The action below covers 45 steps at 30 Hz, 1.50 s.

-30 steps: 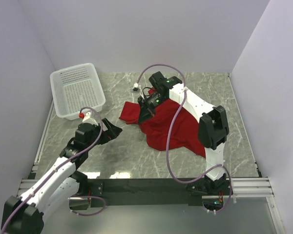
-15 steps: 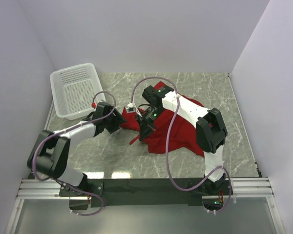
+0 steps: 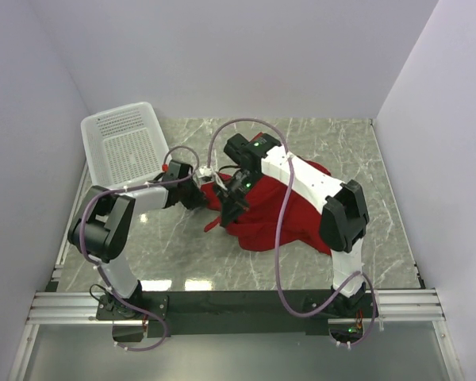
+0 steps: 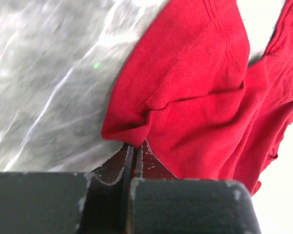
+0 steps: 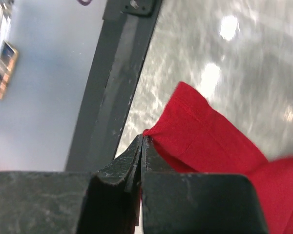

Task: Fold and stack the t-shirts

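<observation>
A crumpled red t-shirt (image 3: 278,210) lies on the marble table in the middle of the top view. My left gripper (image 3: 198,193) is at its left edge, shut on a fold of the red cloth (image 4: 132,131). My right gripper (image 3: 224,208) sits just right of it, shut on another corner of the t-shirt (image 5: 195,129), held a little above the table. In the left wrist view the t-shirt (image 4: 195,92) fills the right half, bunched at the fingertips. The two grippers are close together.
A white mesh basket (image 3: 125,145) stands at the back left, right behind my left arm. Grey walls close in the table on three sides. A black rail (image 3: 238,304) runs along the near edge.
My left arm swung from the near left over to the shirt's left edge and its jaws closed on the cloth. My right gripper moved nearer, dragging its corner along.
</observation>
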Tool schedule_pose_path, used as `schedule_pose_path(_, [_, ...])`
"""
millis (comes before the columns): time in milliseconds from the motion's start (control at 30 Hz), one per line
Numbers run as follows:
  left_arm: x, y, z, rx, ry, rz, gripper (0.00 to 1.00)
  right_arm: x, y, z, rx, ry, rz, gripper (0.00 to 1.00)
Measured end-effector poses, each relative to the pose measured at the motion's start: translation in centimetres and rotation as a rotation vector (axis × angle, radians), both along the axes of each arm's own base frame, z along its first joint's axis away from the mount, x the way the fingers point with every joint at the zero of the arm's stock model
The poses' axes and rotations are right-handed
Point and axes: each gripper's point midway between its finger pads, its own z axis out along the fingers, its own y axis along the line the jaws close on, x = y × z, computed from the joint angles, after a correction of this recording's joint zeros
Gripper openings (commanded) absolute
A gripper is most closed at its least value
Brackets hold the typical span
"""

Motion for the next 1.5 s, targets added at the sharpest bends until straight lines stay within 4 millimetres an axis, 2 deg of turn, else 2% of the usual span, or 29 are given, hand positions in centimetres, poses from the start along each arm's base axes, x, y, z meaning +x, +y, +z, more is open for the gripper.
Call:
schedule_pose_path(233, [3.0, -0.2, 0.9, 0.023, -0.022, -0.018, 0.01, -4.6, 2.3, 3.6, 0.103, -0.111, 0.175, 0.00])
schedule_pose_path(367, [5.0, 0.3, 1.7, 0.040, -0.052, -0.026, 0.01, -5.4, 3.6, 6.3, 0.174, -0.163, 0.206, 0.00])
schedule_pose_path(533, [7.6, 0.0, 2.8, 0.045, -0.101, -0.061, 0.01, -6.6, 3.9, 6.7, 0.158, -0.132, 0.207, 0.00])
schedule_pose_path(600, [7.8, -0.3, 3.2, 0.037, -0.112, -0.082, 0.06, -6.8, 4.0, 6.6, 0.138, -0.116, 0.195, 0.00])
schedule_pose_path(667, [7.7, -0.5, 3.3, 0.032, -0.119, -0.104, 0.13, -6.4, 4.4, 6.4, 0.101, -0.117, 0.148, 0.26])
schedule_pose_path(733, [7.6, -0.7, 3.4, 0.031, -0.123, -0.119, 0.24, -5.3, 5.1, 5.8, 0.069, -0.149, 0.090, 0.47])
schedule_pose_path(800, [7.5, -0.7, 3.8, 0.032, -0.141, -0.132, 0.31, -3.9, 5.5, 5.0, 0.037, -0.167, 0.022, 0.54])
schedule_pose_path(900, [6.6, -0.2, 5.7, 0.036, -0.187, -0.145, 0.36, -1.3, 5.0, 3.5, -0.017, -0.169, -0.089, 0.55])
schedule_pose_path(967, [6.2, 0.0, 8.3, 0.037, -0.253, -0.155, 0.40, 1.1, 3.8, 2.9, -0.045, -0.167, -0.175, 0.55])
schedule_pose_path(1000, [6.0, 0.1, 9.5, 0.036, -0.285, -0.157, 0.48, 2.1, 3.1, 2.7, -0.052, -0.167, -0.213, 0.55])
schedule_pose_path(1033, [5.8, 0.2, 11.3, 0.037, -0.336, -0.166, 0.50, 3.8, 1.8, 2.5, -0.060, -0.175, -0.273, 0.55])
schedule_pose_path(1067, [5.4, 0.5, 13.1, 0.039, -0.385, -0.171, 0.59, 4.7, 0.7, 2.3, -0.074, -0.179, -0.312, 0.54])
schedule_pose_path(1167, [4.0, 1.3, 16.8, 0.056, -0.496, -0.185, 0.66, 7.7, -4.3, 0.9, -0.133, -0.211, -0.474, 0.54])
schedule_pose_path(1267, [1.8, 2.1, 18.8, 0.069, -0.558, -0.199, 0.66, 8.9, -9.3, -1.5, -0.224, -0.226, -0.611, 0.54])
schedule_pose_path(1333, [0.0, 2.6, 18.5, 0.071, -0.550, -0.211, 0.66, 9.3, -13.0, -3.7, -0.301, -0.218, -0.704, 0.54])
schedule_pose_path(1400, [-1.9, 2.9, 16.5, 0.071, -0.494, -0.229, 0.66, 9.5, -16.3, -6.1, -0.385, -0.195, -0.789, 0.54])
schedule_pose_path(1500, [-6.2, 3.6, 10.5, 0.068, -0.318, -0.252, 0.66, 10.9, -21.2, -8.5, -0.485, -0.153, -0.943, 0.54])
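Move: Both hands already pinch the red t-shirt at its left side. The left hand's part goes to bare table about 8 cm straight ahead, 2 cm lower; the white basket sits some 17 cm ahead and 21 cm left of this hand. The right hand holds a raised corner, bound for table near the front edge, about 7 cm back, 9 cm left and 17 cm below; the shirt's main body lies roughly 16 cm ahead and 15 cm right of it, equally low. Both grips pull the t-shirt's left side apart: the left hand drags its part about 8 cm forward, rising slightly, while the right draws the corner back, up and left. Both then open and let go. The left rises well clear, pulling back and finally sinking partway; the right swings some 25 cm rightward, forward and down over the shirt, turning clockwise. ##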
